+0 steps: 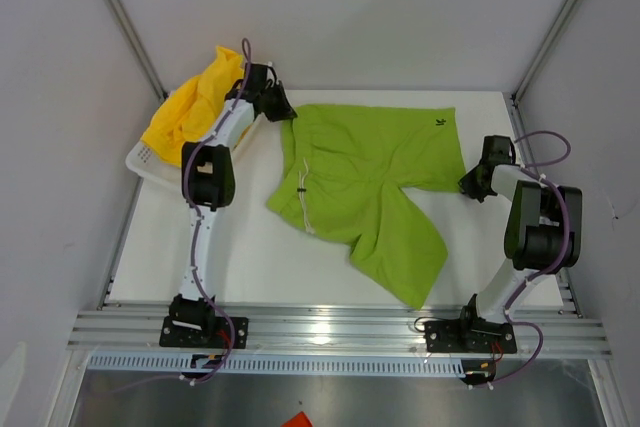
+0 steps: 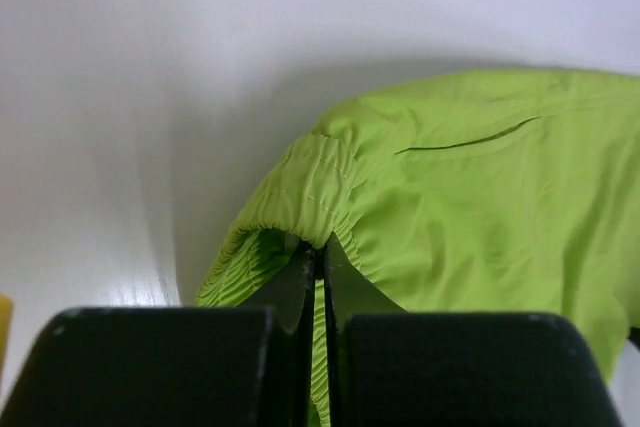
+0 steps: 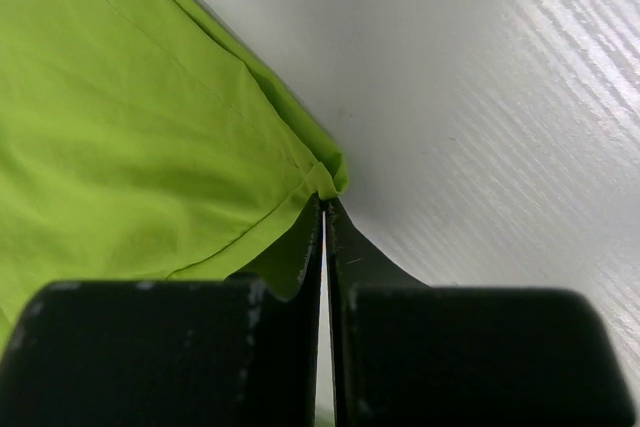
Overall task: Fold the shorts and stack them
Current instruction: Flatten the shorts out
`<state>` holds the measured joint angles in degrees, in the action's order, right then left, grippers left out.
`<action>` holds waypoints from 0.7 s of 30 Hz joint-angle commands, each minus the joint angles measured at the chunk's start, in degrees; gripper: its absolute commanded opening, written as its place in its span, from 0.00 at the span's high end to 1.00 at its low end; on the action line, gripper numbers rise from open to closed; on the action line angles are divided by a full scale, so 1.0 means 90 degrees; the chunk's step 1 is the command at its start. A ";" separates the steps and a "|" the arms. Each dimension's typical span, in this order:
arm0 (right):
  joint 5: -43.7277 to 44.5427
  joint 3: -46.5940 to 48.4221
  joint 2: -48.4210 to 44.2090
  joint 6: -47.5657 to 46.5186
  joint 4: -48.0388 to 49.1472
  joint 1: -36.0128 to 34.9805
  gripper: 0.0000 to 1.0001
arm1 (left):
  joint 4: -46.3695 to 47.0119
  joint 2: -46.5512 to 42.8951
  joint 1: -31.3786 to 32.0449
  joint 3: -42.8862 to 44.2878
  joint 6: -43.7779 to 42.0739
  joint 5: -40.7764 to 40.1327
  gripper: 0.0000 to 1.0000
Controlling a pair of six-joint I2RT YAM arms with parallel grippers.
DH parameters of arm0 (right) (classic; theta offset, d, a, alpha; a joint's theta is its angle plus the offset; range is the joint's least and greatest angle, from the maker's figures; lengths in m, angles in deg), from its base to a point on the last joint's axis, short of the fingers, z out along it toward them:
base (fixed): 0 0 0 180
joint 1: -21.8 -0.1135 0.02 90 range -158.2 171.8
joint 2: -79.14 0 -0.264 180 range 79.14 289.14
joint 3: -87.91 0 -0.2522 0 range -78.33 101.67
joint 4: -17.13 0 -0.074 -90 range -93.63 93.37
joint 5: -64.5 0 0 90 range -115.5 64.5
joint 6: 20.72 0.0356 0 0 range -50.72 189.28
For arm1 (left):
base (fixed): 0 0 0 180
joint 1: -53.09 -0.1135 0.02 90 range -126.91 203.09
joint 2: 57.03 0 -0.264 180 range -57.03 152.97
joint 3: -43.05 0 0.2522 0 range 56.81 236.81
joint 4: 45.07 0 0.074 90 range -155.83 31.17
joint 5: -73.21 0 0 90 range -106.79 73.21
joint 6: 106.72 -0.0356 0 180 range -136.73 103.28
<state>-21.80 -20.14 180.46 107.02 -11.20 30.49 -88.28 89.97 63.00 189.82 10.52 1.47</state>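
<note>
Lime green shorts (image 1: 368, 187) lie spread on the white table (image 1: 250, 257), waistband to the left, one leg reaching toward the near edge. My left gripper (image 1: 284, 110) is shut on the elastic waistband (image 2: 315, 187) at the shorts' far left corner. At the right, my right gripper (image 1: 468, 184) is shut on the hem corner (image 3: 325, 179) of the far leg. Yellow shorts (image 1: 192, 105) sit bunched in the white basket (image 1: 143, 159) at the far left.
The left arm (image 1: 210, 172) leans over the basket's near side. Grey walls enclose the table on three sides. An aluminium rail (image 1: 340, 329) runs along the near edge, carrying both arm bases.
</note>
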 commanded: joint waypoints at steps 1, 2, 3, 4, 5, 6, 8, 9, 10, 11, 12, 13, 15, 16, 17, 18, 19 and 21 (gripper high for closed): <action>0.0359 -0.0060 -0.0330 -0.0023 -0.0002 0.0109 1.00 | 0.0469 -0.0435 -0.0447 -0.0072 0.0527 0.0586 1.00; 0.0370 -0.0069 -0.0349 -0.0042 -0.0002 0.0109 1.00 | 0.0605 -0.0444 -0.0524 -0.0130 0.0663 0.0694 1.00; 0.0408 -0.0070 -0.0349 -0.0042 -0.0012 0.0119 1.00 | 0.0645 -0.0445 -0.0545 -0.0150 0.0722 0.0754 1.00; 0.0476 -0.0070 -0.0369 -0.0033 -0.0032 0.0119 1.00 | 0.0675 -0.0435 -0.0564 -0.0140 0.0761 0.0802 1.00; 0.0496 -0.0079 -0.0369 -0.0042 -0.0012 0.0119 1.00 | 0.0694 -0.0435 -0.0574 -0.0140 0.0820 0.0909 1.00; 0.0545 -0.0079 -0.0379 -0.0033 -0.0051 0.0119 1.00 | 0.0743 -0.0464 -0.0584 -0.0121 0.0849 0.0930 1.00; 0.0652 -0.0070 -0.0388 -0.0062 -0.0090 0.0119 1.00 | 0.0801 -0.0484 -0.0603 -0.0101 0.0957 0.0978 1.00; 0.0711 -0.0060 -0.0398 -0.0062 -0.0119 0.0119 1.00 | 0.0879 -0.0474 -0.0613 -0.0092 0.1025 0.1017 1.00; 0.0789 -0.0060 -0.0408 -0.0062 -0.0139 0.0119 1.00 | 0.0948 -0.0454 -0.0661 -0.0072 0.1200 0.1085 1.00; 0.0809 -0.0079 -0.0437 -0.0072 -0.0130 0.0119 1.00 | 0.0977 -0.0396 -0.0691 0.0121 0.1279 0.1241 1.00; 0.0828 -0.0070 -0.0457 -0.0081 -0.0139 0.0128 1.00 | 0.0958 -0.0222 -0.0720 0.0239 0.1366 0.1310 1.00; 0.0867 -0.0070 -0.0466 -0.0072 -0.0149 0.0138 1.00 | 0.0948 -0.0152 -0.0749 0.0328 0.1464 0.1369 1.00; 0.0858 -0.0070 -0.0496 -0.0081 -0.0139 0.0148 1.00 | 0.1045 -0.0064 -0.0750 0.0475 0.1523 0.1389 1.00; 0.0868 -0.0060 -0.0486 -0.0072 -0.0159 0.0148 1.00 | 0.1065 -0.0044 -0.0759 0.0456 0.1562 0.1389 1.00; 0.0887 -0.0069 -0.0505 -0.0072 -0.0168 0.0148 1.00 | 0.1046 -0.0025 -0.0769 0.0504 0.1582 0.1360 1.00; 0.0926 -0.0070 -0.0515 -0.0072 -0.0168 0.0158 1.00 | 0.1046 -0.0015 -0.0769 0.0524 0.1592 0.1350 1.00; 0.0955 -0.0079 -0.0535 -0.0062 -0.0168 0.0167 1.00 | 0.1027 -0.0015 -0.0779 0.0553 0.1592 0.1331 1.00; 0.1024 -0.0118 -0.0564 -0.0043 -0.0188 0.0187 1.00 | 0.1017 -0.0025 -0.0799 0.0543 0.1582 0.1214 1.00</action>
<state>-17.64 -20.36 177.97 107.00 -12.34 31.06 -82.03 90.02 57.69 191.61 22.83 13.50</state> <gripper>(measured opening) 0.006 0.005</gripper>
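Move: The waistband corner of the shorts is already pinched in the left hand, a few centimetres above the table; the far table edge lies about 9 cm straight ahead. The drawstring is some 22 cm back and 5 cm right of this hand, and the basket of yellow cloth about 31 cm left and 5 cm back. The leg corner with the black mark is 19 cm ahead and 4 cm left of the right hand, which keeps its own leg-hem corner pinched. The waistband corner, still pinched, is raised about 5 cm by the left hand, which first goes some 2.5 cm left and slightly forward, then climbs towards the far edge, rolling its left side down some 15 degrees; the left arm pushes the basket leftward along the way. The hem corner stays gripped as the right hand eases about 1.5 cm right, away from the waistband, and slightly up. ##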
